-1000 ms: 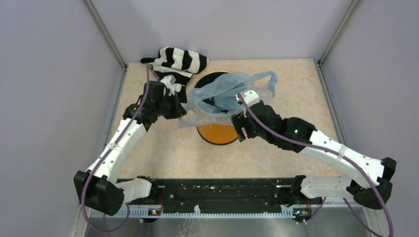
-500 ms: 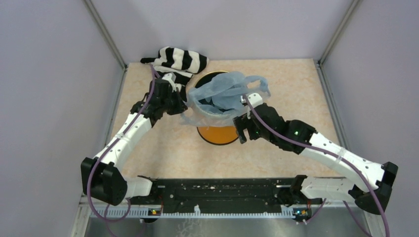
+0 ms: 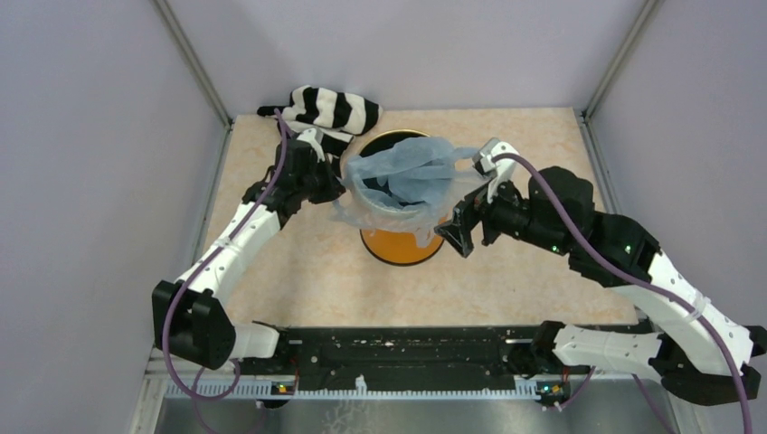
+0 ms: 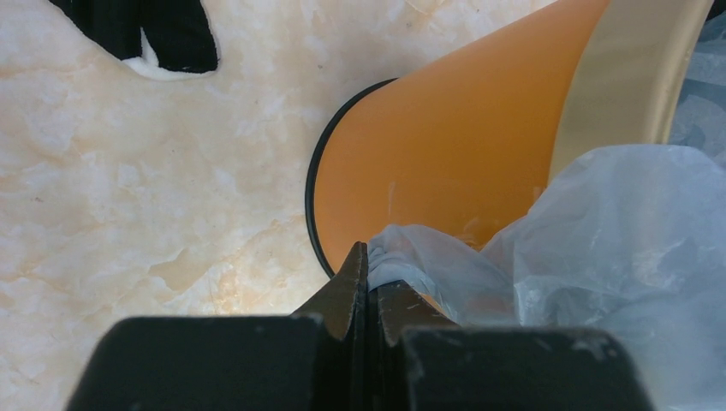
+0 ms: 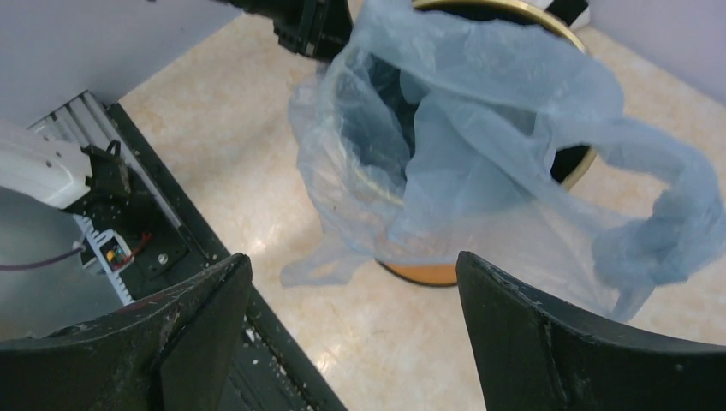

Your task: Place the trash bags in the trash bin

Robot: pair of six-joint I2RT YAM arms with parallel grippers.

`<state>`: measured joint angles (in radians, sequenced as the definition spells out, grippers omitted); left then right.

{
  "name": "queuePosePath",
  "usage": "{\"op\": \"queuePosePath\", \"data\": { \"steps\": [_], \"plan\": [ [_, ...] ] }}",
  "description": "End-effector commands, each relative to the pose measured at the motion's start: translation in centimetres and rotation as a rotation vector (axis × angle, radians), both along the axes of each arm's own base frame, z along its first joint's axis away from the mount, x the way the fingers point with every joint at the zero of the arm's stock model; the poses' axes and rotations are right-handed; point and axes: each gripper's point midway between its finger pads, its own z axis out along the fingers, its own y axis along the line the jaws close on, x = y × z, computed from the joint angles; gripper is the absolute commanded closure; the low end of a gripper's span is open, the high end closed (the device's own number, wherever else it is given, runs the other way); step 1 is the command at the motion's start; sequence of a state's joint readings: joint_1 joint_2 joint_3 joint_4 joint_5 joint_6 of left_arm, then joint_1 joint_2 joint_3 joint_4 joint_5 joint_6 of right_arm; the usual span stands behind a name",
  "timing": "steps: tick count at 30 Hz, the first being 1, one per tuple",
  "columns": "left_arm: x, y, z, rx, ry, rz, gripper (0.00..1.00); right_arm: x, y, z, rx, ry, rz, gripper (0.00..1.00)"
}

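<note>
The light-blue trash bag (image 3: 409,179) lies spread over the mouth of the orange trash bin (image 3: 398,247), part of it sagging inside and part hanging down the outside. My left gripper (image 3: 338,187) sits at the bin's left side, shut on a bunched edge of the bag (image 4: 402,257), with the bin's orange wall (image 4: 445,145) just beyond the gripper (image 4: 368,267). My right gripper (image 3: 458,231) hovers at the bin's near right, open and empty. From its gripper (image 5: 351,265) I look down on the bag (image 5: 479,128) and the bin's base (image 5: 421,273).
A black-and-white striped cloth (image 3: 331,109) lies at the back left, touching the bin's far side, and a bit of the cloth (image 4: 163,34) shows in the left wrist view. The black base rail (image 3: 407,349) runs along the near edge. Grey walls enclose the table on three sides.
My right gripper has opened, let go of the bag and risen. The bag's loop still stretches out past the bin's right rim. The left gripper edged closer to the bin.
</note>
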<state>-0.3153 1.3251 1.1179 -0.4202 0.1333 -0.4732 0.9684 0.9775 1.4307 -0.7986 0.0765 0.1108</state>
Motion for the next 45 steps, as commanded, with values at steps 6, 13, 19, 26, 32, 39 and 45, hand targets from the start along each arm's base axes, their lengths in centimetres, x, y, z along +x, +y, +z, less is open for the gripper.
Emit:
{"op": "queuePosePath", "data": {
  "steps": [6,13,19,26,32,39,45],
  "plan": [
    [2.1,-0.5,4.5,-0.019,-0.139,-0.003,1.00,5.6,3.5,4.7,-0.057,-0.203,-0.065,0.16],
    [2.8,-0.6,5.5,-0.013,-0.157,-0.005,1.00,10.1,4.8,3.6,-0.199,-0.307,-0.132,0.18],
    [3.4,-0.7,6.1,-0.011,-0.172,-0.005,1.00,12.9,6.2,1.3,-0.317,-0.351,-0.124,0.19],
    [3.6,-0.4,6.5,0.001,-0.192,0.009,1.00,15.4,6.6,-1.5,-0.443,-0.374,-0.170,0.22],
    [3.8,-0.4,6.8,0.004,-0.200,0.007,1.00,17.8,6.3,-2.4,-0.488,-0.390,-0.255,0.31],
    [4.0,-0.1,7.3,0.022,-0.211,0.008,1.00,19.7,6.6,-3.4,-0.537,-0.398,-0.289,0.47],
    [4.4,0.0,7.4,0.027,-0.221,0.010,1.00,20.9,6.8,-1.8,-0.490,-0.406,-0.302,0.78]
  ]
}}
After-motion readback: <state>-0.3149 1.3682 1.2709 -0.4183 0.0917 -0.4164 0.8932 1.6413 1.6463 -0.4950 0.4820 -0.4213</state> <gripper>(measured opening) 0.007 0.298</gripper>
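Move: The trash bag lies draped over the bin's mouth, its middle about 17 cm ahead of the open right hand, 5 cm to the left and 9 cm below. The trash bin's middle is directly under the bag, some 14 cm lower; the striped cloth lies roughly 24 cm beyond the bin and 25 cm to its left. From the left hand, which still pinches a bag corner, the bag's middle is level ahead, 17 cm right and 8 cm above. Right hand reaches some 20 cm forward over the bin, fingers closing around bag film; left lifts its held corner. ##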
